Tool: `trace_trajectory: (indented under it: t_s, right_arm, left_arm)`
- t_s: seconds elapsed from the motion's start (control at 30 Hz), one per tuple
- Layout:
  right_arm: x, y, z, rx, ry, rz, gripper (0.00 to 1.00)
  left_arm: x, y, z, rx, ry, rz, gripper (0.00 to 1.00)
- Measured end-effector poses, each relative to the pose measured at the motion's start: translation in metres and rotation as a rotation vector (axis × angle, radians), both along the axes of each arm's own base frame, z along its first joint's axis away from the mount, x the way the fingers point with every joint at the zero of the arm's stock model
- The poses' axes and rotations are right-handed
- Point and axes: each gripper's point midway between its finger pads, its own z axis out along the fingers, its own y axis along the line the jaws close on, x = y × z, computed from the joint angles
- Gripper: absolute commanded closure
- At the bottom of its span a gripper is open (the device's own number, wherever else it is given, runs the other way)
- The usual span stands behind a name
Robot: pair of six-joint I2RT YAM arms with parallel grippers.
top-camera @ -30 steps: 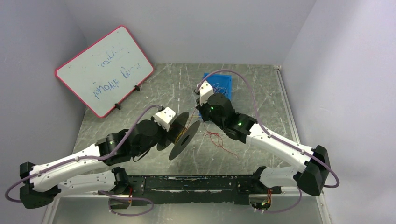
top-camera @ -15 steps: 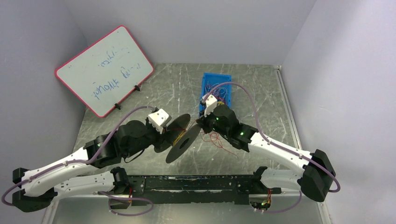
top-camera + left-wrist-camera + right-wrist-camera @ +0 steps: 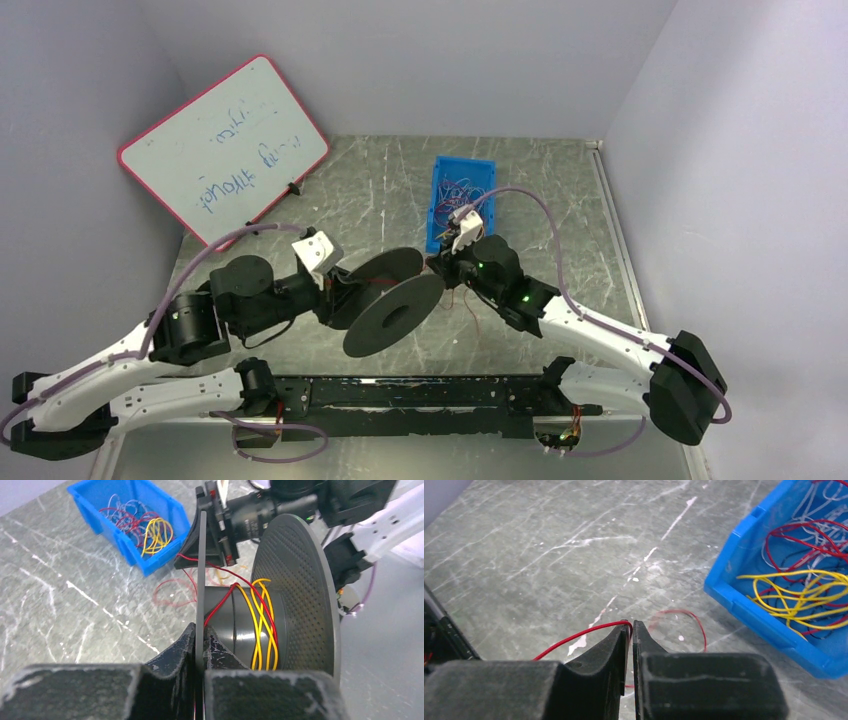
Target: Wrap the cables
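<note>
A black spool (image 3: 395, 305) hangs over the table, and my left gripper (image 3: 201, 630) is shut on its far flange. Yellow cables (image 3: 260, 625) and a red cable (image 3: 220, 570) are wound round the core. The red cable runs tight from the spool to my right gripper (image 3: 630, 625), just beyond the spool (image 3: 440, 268). There it bends over one fingertip (image 3: 623, 628) and drops between the jaws, which stand only a thin slit apart. The rest of the red cable (image 3: 694, 620) trails loose on the table.
A blue bin (image 3: 437, 215) holding more red, yellow and pale cables stands behind the right gripper, also seen in the wrist views (image 3: 150, 560) (image 3: 749, 610). A whiteboard (image 3: 225, 150) leans at the back left. Mauve arm cords loop above both arms.
The left arm drew back and turned the spool more face-on to the camera. The right gripper came nearer, off the bin and up to the spool, and its jaws eased slightly.
</note>
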Motion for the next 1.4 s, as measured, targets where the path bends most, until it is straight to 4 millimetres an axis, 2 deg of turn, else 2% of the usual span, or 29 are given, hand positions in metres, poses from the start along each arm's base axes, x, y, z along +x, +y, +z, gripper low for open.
trace_trajectory:
  t_s: [0.17, 0.53, 0.7, 0.87, 1.17, 1.4]
  right_arm:
    - [0.005, -0.01, -0.01, 0.001, 0.014, -0.049, 0.85]
    - [0.001, -0.008, -0.017, 0.052, 0.031, -0.048, 0.71]
    - [-0.001, -0.008, -0.023, 0.058, 0.038, -0.045, 0.61]
    - [0.001, -0.006, -0.018, 0.076, 0.028, -0.036, 0.52]
    - [0.003, 0.006, -0.022, 0.095, 0.028, 0.005, 0.49]
    - [0.005, 0.02, -0.019, 0.138, 0.013, 0.052, 0.49]
  left_arm:
    - [-0.01, 0.002, 0.016, -0.055, 0.0, -0.039, 0.93]
    - [-0.015, 0.009, 0.038, -0.129, -0.007, -0.042, 0.93]
    - [-0.016, 0.013, 0.054, -0.187, -0.021, -0.034, 0.93]
    - [-0.016, 0.015, 0.067, -0.222, -0.032, -0.027, 0.93]
    - [-0.016, 0.017, 0.091, -0.286, -0.054, -0.022, 0.93]
    - [-0.016, 0.019, 0.099, -0.318, -0.058, -0.02, 0.93]
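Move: From the right hand, the cable spool is about 11 cm back, 9 cm left and 12 cm higher, with the red cable running to it from right at the fingertips. The blue box is roughly 18 cm ahead and 6 cm right of that hand, 14 cm below. From the left hand, which holds the near flange, the spool's middle is some 8 cm right, level fore-and-aft and slightly lower. Still gripping the flange, the left hand lifts the spool about 10 cm, edging slightly back and left and tipping its rightward-pointing fingers up nearly 20 degrees. The right hand opens its almost shut fingers to half wide around the red cable, sinking some 2 cm; it drifts a little right, then about 3 cm back left, beneath the rising spool. ##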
